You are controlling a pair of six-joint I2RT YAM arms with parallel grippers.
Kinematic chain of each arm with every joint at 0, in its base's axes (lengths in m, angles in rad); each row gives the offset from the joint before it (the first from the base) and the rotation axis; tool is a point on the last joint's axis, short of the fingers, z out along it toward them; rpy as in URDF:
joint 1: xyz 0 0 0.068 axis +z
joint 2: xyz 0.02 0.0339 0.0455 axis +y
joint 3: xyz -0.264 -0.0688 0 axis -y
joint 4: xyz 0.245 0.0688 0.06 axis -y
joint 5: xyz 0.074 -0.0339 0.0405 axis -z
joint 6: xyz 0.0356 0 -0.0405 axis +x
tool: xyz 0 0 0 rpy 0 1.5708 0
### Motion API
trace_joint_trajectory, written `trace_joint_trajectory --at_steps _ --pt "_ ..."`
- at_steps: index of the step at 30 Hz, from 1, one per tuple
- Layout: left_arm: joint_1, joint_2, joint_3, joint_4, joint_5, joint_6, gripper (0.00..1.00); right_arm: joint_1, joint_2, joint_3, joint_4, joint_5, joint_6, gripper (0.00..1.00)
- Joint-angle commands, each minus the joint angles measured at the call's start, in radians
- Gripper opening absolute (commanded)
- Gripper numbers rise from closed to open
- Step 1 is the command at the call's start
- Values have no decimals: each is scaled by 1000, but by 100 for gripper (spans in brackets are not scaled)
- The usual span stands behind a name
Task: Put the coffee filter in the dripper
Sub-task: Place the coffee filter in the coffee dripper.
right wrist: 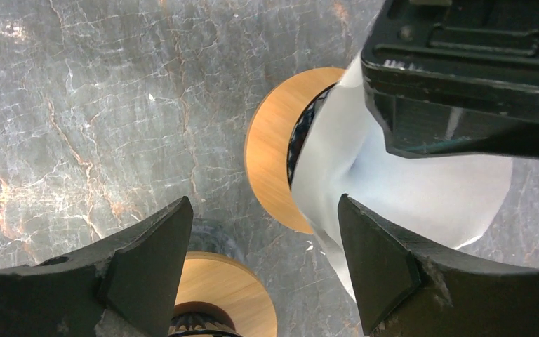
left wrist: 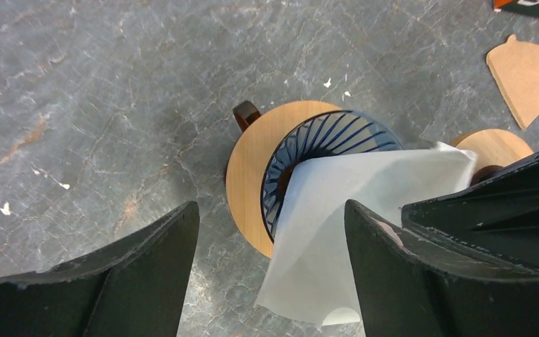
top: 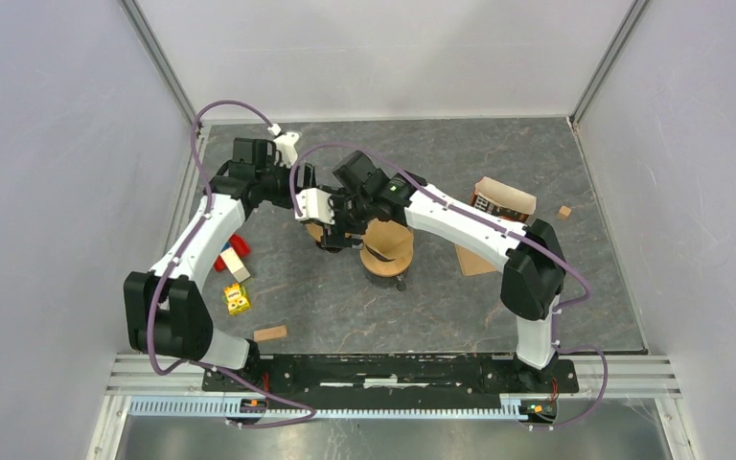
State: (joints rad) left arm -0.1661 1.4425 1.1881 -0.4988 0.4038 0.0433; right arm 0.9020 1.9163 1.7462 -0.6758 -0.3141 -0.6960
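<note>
The dripper (left wrist: 253, 165) is a wooden ring around a blue ribbed cone and stands upright on the table, also in the right wrist view (right wrist: 270, 165). The white coffee filter (left wrist: 351, 210) sits partly inside the cone, and its free end sticks out toward my left gripper (left wrist: 272, 207). That gripper is open, with the paper lying beside one finger (left wrist: 386, 274) and not pinched. My right gripper (right wrist: 263, 203) is open too, just off the filter (right wrist: 421, 189), with nothing between its fingers. In the top view both grippers (top: 331, 218) crowd over the dripper and hide most of it.
A second dripper (top: 388, 247) stands right beside the first (right wrist: 217, 295). A brown filter (left wrist: 526, 74) lies flat nearby. An open box (top: 503, 199) is at the right. Toy blocks (top: 233, 259), a yellow one (top: 237, 300) and a wooden piece (top: 269, 333) lie at the left.
</note>
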Motion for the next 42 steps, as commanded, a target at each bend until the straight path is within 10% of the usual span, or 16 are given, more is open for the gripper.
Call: trace_joint_trajectory --at_steps 1,42 --pt "-6 -37 -42 20 41 45 81 -3 -14 -18 18 -30 12 82" --pt "-9 78 -133 121 34 55 79 -9 144 75 3 -8 -26 82"
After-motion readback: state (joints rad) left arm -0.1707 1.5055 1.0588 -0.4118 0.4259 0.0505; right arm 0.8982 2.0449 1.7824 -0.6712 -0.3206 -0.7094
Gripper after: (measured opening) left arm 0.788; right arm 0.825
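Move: The blue dripper, on a wooden ring atop the brown server, lies about 2 cm back and 5 cm to the right of the left hand, some 7 cm below. From the right hand it is 6 cm ahead, 4 cm to the left and 6 cm below. The white coffee filter stands loosely in its mouth, its middle about 3 cm above the dripper's middle and 1 cm nearer the arms. The glass server with its own wooden ring is roughly 12 cm right of the dripper and 6 cm nearer the arms. With both grippers staying wide open and one finger of each at the filter, the left hand sinks about 6 cm towards the dripper, first slipping back some 2 cm with the drop, pausing, then going almost straight down while its fingers tip slightly steeper. The right hand also goes down in two stages, nearly 5 cm in all with a slight drift forward and left, its inner finger working down in the filter's mouth against the paper to spread and seat it. ##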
